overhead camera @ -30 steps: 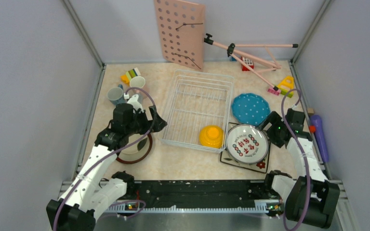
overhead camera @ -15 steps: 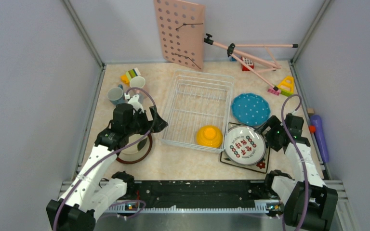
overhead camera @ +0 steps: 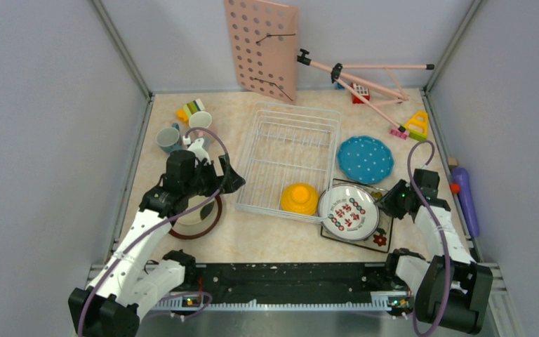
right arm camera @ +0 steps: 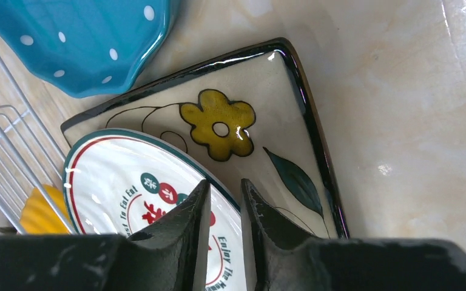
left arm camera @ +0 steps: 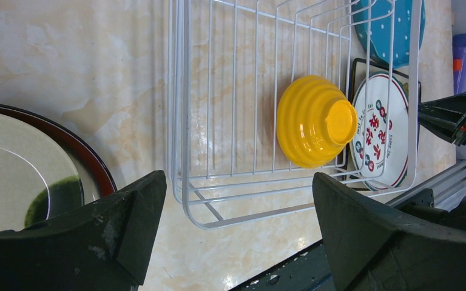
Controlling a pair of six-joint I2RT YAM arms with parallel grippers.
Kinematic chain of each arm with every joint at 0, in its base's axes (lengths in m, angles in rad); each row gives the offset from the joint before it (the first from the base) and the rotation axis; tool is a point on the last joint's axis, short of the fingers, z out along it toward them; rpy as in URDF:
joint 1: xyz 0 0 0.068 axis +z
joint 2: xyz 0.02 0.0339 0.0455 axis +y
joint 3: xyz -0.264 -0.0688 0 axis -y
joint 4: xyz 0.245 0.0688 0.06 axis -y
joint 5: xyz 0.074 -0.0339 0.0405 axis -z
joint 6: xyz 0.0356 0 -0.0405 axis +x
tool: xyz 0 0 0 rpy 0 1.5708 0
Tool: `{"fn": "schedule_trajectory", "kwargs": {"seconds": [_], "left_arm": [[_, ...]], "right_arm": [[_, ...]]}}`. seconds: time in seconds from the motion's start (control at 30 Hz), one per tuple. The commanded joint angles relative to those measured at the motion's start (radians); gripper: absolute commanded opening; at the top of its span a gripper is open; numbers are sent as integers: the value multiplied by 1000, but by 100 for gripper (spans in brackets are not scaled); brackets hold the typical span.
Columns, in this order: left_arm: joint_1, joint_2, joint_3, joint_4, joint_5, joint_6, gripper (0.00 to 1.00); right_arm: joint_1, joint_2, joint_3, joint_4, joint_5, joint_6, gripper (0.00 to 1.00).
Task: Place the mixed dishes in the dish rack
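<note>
The dish rack [overhead camera: 288, 151] stands mid-table with the yellow bowl [overhead camera: 298, 198] upside down in its near corner. The round white patterned plate [overhead camera: 349, 212] lies on the square flowered black-rimmed plate [overhead camera: 383, 237], its left edge against the rack. My right gripper [overhead camera: 387, 205] is part open at that round plate's right rim [right arm camera: 115, 182], one finger on each side of it [right arm camera: 226, 189]. The teal dotted plate [overhead camera: 365, 159] lies behind. My left gripper [overhead camera: 228, 179] hangs open [left arm camera: 239, 182] beside the rack's near-left corner, over the brown-rimmed cream plate [overhead camera: 200, 217]. The teal mug [overhead camera: 168, 139] and pink mug [overhead camera: 200, 121] stand at far left.
A pink pegboard [overhead camera: 261, 49] leans on the back wall, with a pink folding stand [overhead camera: 365, 81] lying to its right. Toy blocks [overhead camera: 189, 109] sit by the mugs, a yellow toy [overhead camera: 416, 125] at far right, and a purple object [overhead camera: 465, 200] along the right edge.
The right gripper's jaws have nearly come together on the round plate's rim. The plate has slid left toward the rack, and the yellow bowl has shifted slightly left. The left arm is unchanged.
</note>
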Motion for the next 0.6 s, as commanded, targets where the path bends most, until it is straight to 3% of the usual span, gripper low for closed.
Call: {"fn": "schedule_trajectory", "kwargs": {"seconds": [0.0, 0.07, 0.1, 0.27, 0.37, 0.47, 0.5, 0.53, 0.57], "left_arm": [[-4, -11, 25, 36, 15, 1, 95], [-4, -8, 25, 36, 16, 0, 95], [-4, -7, 24, 36, 18, -1, 95], [-4, 0, 33, 37, 29, -5, 95], [-4, -4, 34, 39, 31, -8, 95], [-4, -6, 34, 42, 30, -8, 95], [-4, -6, 34, 44, 30, -9, 95], [-4, -5, 34, 44, 31, -9, 95], [-4, -4, 34, 45, 34, -9, 95]], "right_arm": [[-5, -5, 21, -12, 18, 6, 22], [-5, -6, 36, -36, 41, 14, 29], [-5, -5, 44, -49, 45, 20, 40], [-4, 20, 77, -138, 57, 65, 57], [11, 30, 116, -229, 88, 68, 65], [42, -5, 126, -292, 109, 87, 65], [54, -20, 121, -302, 104, 98, 72], [67, -33, 116, -313, 98, 109, 91], [83, -47, 112, -323, 95, 116, 98]]}}
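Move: At the right hand's slim gap is the right rim of the red-lettered white plate, whose middle lies about 10 cm left and 3 cm back, 1 cm lower. The square flowered tray beneath it centres some 7 cm left and 4 cm back; the blue plate is 15 cm ahead and 4 cm left, and the yellow bowl 27 cm left and 1 cm ahead. From the left hand, the white plate lies roughly 35 cm right, 5 cm back and 15 cm below. Opening from a narrow gap at the white plate's rim to nearly full width, the right fingers let go of it and straddle it loosely, one over the plate and the other over the flowered tray. Meanwhile the hand draws back about 2.5 cm along the rim, and the wrist tips the fingers some 10 degrees more steeply down. ##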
